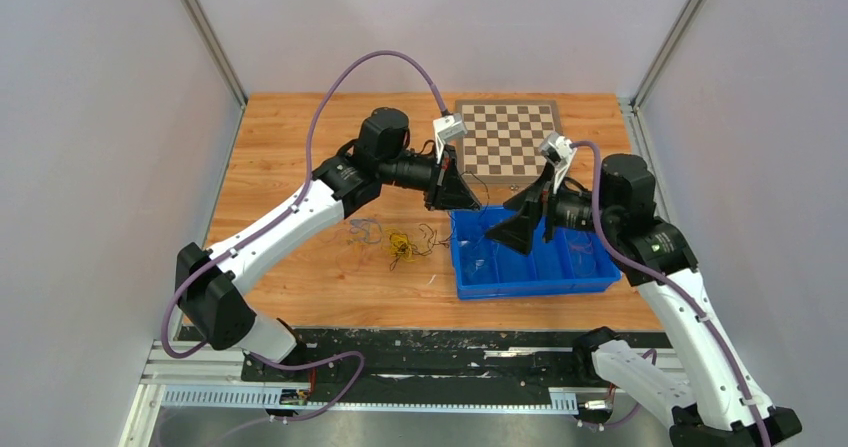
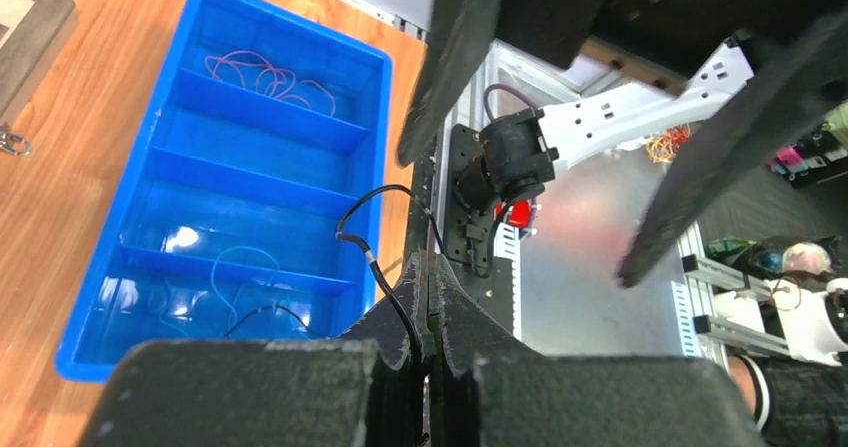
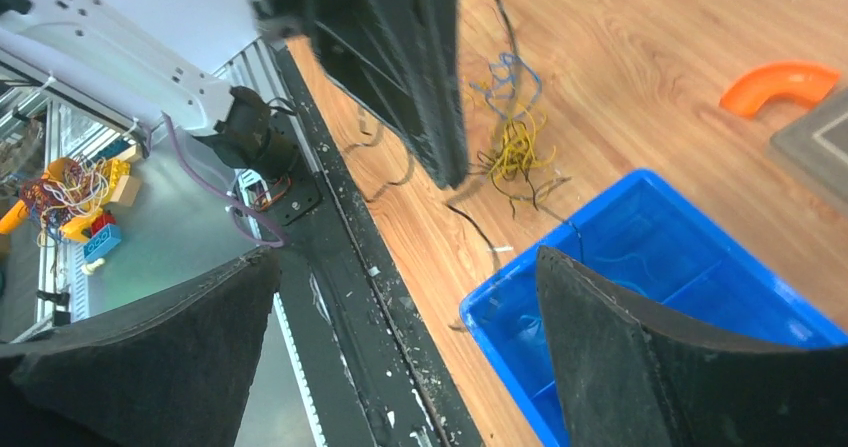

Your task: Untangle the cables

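Observation:
A tangle of cables (image 1: 400,243), mostly yellow with blue and black strands, lies on the wooden table left of the blue bin (image 1: 470,285). My left gripper (image 1: 458,189) hovers over the bin's left end, shut on a thin black cable (image 2: 375,257) that loops up from its closed tips (image 2: 428,269). A pink cable (image 2: 268,73) lies in one bin compartment, a light blue one (image 2: 243,265) and a black one (image 2: 268,312) in another. My right gripper (image 1: 520,229) hangs open over the bin with nothing between its fingers (image 3: 640,357). The right wrist view shows the tangle (image 3: 515,139) beyond the left gripper.
A chessboard (image 1: 508,137) lies at the back of the table behind both grippers. An orange curved piece (image 3: 782,83) sits on the wood near it. The black base rail (image 3: 340,267) runs along the table's near edge. The bin (image 2: 225,167) has several compartments.

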### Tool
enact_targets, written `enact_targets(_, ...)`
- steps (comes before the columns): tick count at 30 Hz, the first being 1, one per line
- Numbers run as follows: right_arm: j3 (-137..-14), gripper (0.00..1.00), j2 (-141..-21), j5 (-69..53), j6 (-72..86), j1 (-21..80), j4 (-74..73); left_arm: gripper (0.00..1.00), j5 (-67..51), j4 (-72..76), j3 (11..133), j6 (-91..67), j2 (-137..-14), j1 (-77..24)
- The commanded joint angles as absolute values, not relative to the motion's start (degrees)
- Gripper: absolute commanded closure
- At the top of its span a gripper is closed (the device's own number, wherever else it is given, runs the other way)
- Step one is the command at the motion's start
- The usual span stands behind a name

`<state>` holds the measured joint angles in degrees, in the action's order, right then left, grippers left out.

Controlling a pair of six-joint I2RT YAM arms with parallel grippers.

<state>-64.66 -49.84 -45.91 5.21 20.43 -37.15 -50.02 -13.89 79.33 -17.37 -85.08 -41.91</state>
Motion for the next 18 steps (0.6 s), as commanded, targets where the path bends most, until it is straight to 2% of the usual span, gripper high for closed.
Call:
enact_targets(1, -59.9, 0.03, -50.0, -42.2, 10.5, 20.2, -28.4, 1.00, -51.6, -8.4, 81.1, -22.3, -83.8, -42.0)
enact_targets(9, -58.7, 0.21, -53.7, -45.3, 14.9, 21.4, -17.7, 1.00, -54.9, -3.6, 80.5, -26.6, -84.2, -41.9)
enact_targets(13, -58.2, 0.48, -54.1, -48.8, 14.4, 21.9, -16.8, 1.00, -54.7, -0.6, 80.2, -30.7, -84.6, -40.4)
enact_targets(16, -57.2, 0.58, -52.6, -49.3, 13.4, 21.9, -17.3, 1.00, -55.1, 2.6, 80.2, -33.8, -84.9, -39.0)
enact_targets(18, -56.9, 0.77, -52.0, -49.5, 13.2, 21.9, -17.3, 1.00, -55.5, 3.8, 80.2, -34.8, -84.9, -38.4)
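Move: The black cable, hanging from the left hand's shut fingers, lies about 2 cm ahead of the open right hand, 3 cm to its left and 2 cm below; from the left hand it hangs some 2 cm straight below. The blue box is centred roughly 4 cm ahead of the right hand and 10 cm to its right, the yellow cable about 4 cm ahead and 17 cm left, both some 28 cm down. The right fingers close from wide open to about a third around the black cable's hanging strand, with no pinch to be seen yet. That hand first dips some 3 cm while going forward about as far, then eases left and slightly up, in under the left fingertips. The left hand keeps its shut grip on the cable and lifts it about 4 cm, its fingertips tilting slightly upward. ##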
